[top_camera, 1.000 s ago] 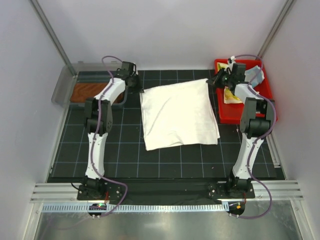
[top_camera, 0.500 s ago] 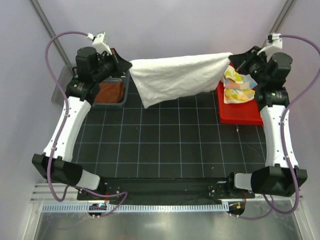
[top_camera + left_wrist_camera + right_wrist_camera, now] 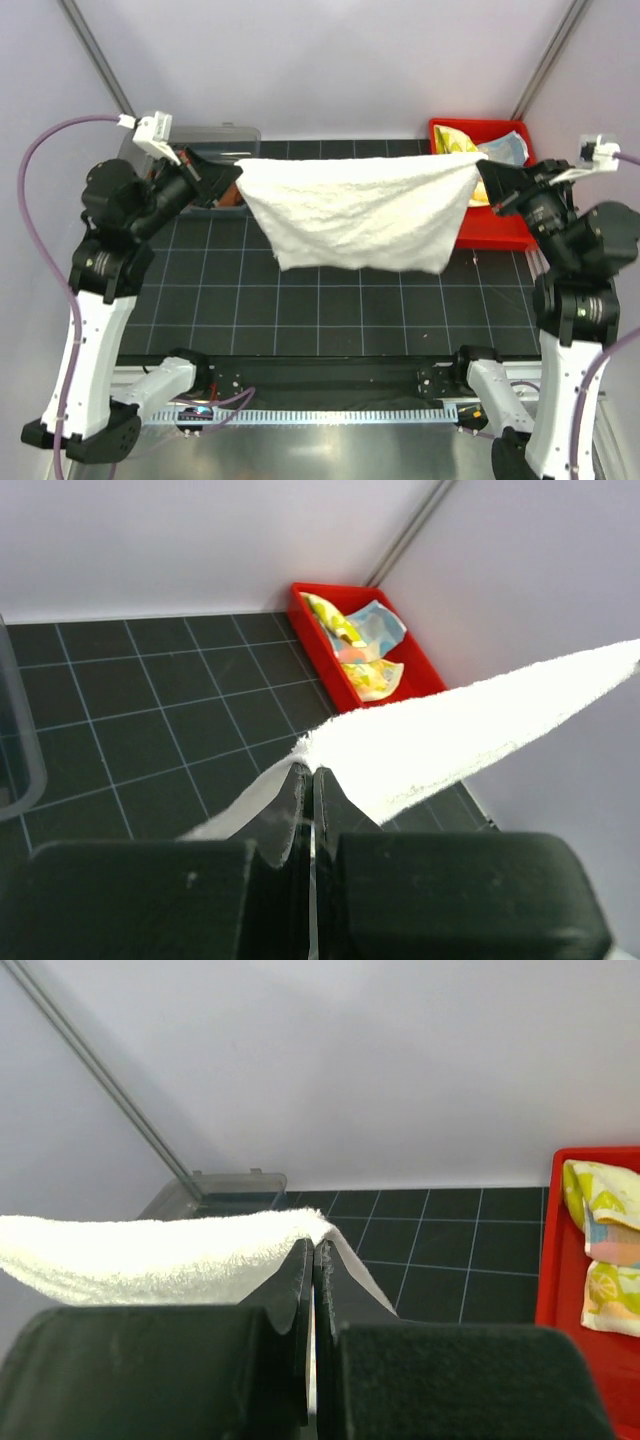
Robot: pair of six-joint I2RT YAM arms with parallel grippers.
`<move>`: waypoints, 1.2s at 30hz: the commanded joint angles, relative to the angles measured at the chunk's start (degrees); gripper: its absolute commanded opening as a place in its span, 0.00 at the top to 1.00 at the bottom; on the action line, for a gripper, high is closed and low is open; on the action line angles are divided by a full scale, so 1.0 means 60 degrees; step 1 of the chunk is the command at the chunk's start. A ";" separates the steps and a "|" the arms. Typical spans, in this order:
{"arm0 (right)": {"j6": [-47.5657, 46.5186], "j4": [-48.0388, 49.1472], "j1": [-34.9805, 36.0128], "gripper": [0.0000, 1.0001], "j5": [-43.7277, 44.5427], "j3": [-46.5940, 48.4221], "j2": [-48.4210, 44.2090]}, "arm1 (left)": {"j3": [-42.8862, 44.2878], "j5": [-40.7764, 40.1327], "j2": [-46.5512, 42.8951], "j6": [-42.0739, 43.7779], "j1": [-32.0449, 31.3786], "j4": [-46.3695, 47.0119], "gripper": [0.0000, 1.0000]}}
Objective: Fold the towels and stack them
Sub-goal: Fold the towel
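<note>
The white towel (image 3: 360, 212) hangs in the air, stretched between both arms above the black mat. My left gripper (image 3: 236, 172) is shut on its left top corner (image 3: 312, 748). My right gripper (image 3: 480, 170) is shut on its right top corner (image 3: 318, 1226). The cloth sags in the middle and its lower edge hangs free. A pale yellow patterned towel (image 3: 452, 141) and a light-blue one (image 3: 505, 150) lie crumpled in the red tray (image 3: 497, 229). A rust-brown towel (image 3: 232, 200) lies in the grey bin, mostly hidden behind the left gripper.
The clear grey bin (image 3: 225, 135) stands at the back left of the gridded black mat (image 3: 330, 310). The red tray stands at the back right, against the side wall. Metal frame posts (image 3: 95, 55) rise at both back corners.
Both arms have lifted the white towel off the mat and drawn it up and toward the front, spreading apart so that it hangs stretched between them.
</note>
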 commanded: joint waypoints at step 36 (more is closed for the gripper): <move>0.1131 0.4948 0.0552 0.40 0.0062 -0.0294 0.9790 | 0.5268 -0.3180 1.0872 0.1609 -0.0008 -0.0581 0.30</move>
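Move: The two hands hold the white towel's upper corners, with the towel hanging between them. The left corner's landing spot on the tiles lies about 24 cm ahead of the left hand, 4 cm right and 40 cm down. The clear bin stands roughly 26 cm left of that spot and 4 cm farther out. The right corner's spot is some 24 cm ahead of the right hand, 2 cm left and 42 cm down, with the red bin about 22 cm right of it, level with it. Still pinching a corner each, both hands ease a couple of centimetres back, then sweep about 35 cm down and forward together, fingers tipping down some 40 degrees, to lay the towel over the tiles. Still travelling forward near the bottom, both open and let go of the corners, then carry on past the towel's far edge while rising a few centimetres. ##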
